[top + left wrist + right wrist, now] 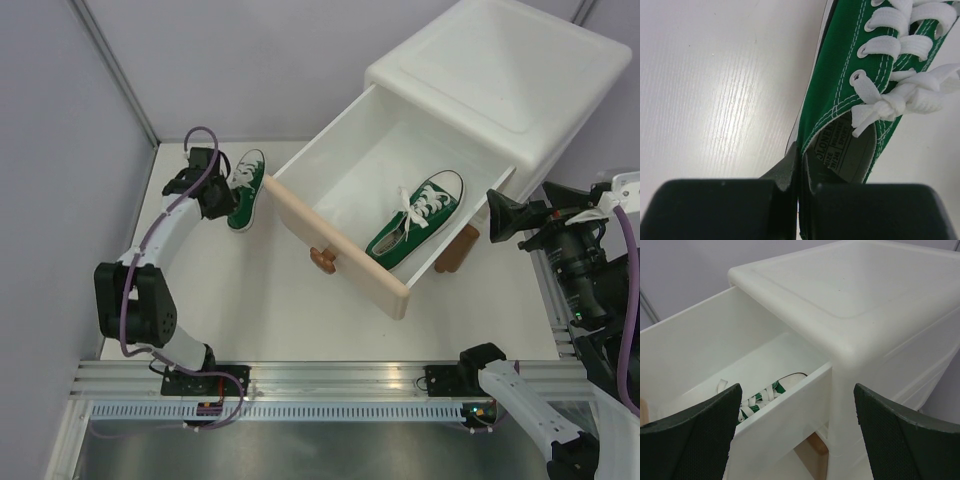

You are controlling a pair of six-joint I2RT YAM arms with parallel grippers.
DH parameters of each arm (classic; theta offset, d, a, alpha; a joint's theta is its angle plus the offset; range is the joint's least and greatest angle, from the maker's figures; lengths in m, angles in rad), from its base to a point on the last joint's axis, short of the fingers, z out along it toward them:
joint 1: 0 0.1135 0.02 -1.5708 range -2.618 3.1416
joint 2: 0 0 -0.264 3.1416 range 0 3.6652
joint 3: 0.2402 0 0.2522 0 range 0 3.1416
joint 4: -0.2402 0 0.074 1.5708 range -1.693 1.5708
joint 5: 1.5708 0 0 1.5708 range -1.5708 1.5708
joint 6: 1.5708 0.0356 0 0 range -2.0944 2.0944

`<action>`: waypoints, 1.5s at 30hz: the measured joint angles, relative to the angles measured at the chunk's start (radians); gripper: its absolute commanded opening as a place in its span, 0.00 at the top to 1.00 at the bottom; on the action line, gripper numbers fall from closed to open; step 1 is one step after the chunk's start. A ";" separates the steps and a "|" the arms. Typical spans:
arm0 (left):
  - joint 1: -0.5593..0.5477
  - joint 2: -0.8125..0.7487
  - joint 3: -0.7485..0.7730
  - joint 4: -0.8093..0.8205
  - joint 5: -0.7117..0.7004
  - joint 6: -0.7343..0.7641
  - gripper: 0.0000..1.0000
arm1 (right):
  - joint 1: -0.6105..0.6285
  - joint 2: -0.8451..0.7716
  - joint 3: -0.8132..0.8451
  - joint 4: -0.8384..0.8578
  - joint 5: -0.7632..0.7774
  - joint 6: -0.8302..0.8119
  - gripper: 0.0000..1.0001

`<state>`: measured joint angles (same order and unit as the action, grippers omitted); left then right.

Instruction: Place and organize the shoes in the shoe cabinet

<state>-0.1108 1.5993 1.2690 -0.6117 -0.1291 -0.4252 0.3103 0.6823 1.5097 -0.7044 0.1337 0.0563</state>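
Observation:
One green sneaker (248, 190) with white laces is held above the table left of the shoe cabinet (500, 75). My left gripper (224, 192) is shut on the side wall of its heel opening; in the left wrist view the canvas (850, 75) is pinched between the fingers of the left gripper (801, 167). The second green sneaker (418, 232) lies inside the cabinet's pulled-out upper drawer (335, 250), toe toward the cabinet body. My right gripper (497, 215) hangs open by the drawer's right side. In the right wrist view that sneaker's laces (760, 399) show over the drawer wall (785, 415), between the right gripper's (797, 390) fingers.
The drawer's beige front carries a brown knob (322, 258). A brown piece (455, 248) shows under the drawer. A grey wall (60, 150) closes the left side. An aluminium rail (320, 380) runs along the near edge.

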 measured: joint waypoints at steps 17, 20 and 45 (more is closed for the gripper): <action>0.000 -0.269 0.117 -0.033 -0.026 -0.144 0.98 | 0.000 -0.008 -0.006 0.000 -0.002 0.001 0.04; 0.000 -0.279 -0.003 0.026 -0.025 -0.169 0.98 | 0.000 -0.017 -0.019 -0.001 -0.003 0.002 0.04; -0.002 -0.191 -0.380 0.038 -0.035 -0.123 0.46 | 0.000 -0.031 -0.092 -0.006 -0.011 0.011 0.04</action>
<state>-0.1127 1.4082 0.8886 -0.5739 -0.1638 -0.5484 0.3103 0.6514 1.4181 -0.7109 0.1226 0.0677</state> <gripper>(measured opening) 0.534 0.960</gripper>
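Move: Just under the left hand's shut fingertips hangs the green shoe, still pinched by its collar near the heel; its middle is about 7 cm ahead, 3 cm right and 4 cm below. The open drawer's middle lies roughly 40 cm right, 15 cm back and 20 cm higher, with the other green shoe inside some 43 cm right, 18 cm back and 17 cm up. From the right hand, the hanging shoe is about 58 cm left, 27 cm ahead and 40 cm lower. Rising about 15 cm with the shoe's collar at first still pinched, the left hand tips its fingers outward, then swings down some 22 cm and back about 9 cm to the table-side shoe, the fingers tipping down again. There they open to about half, one on each side of the collar wall; the earlier pinch has ended. The right hand, open and empty, sinks about 3 cm beside the drawer. ##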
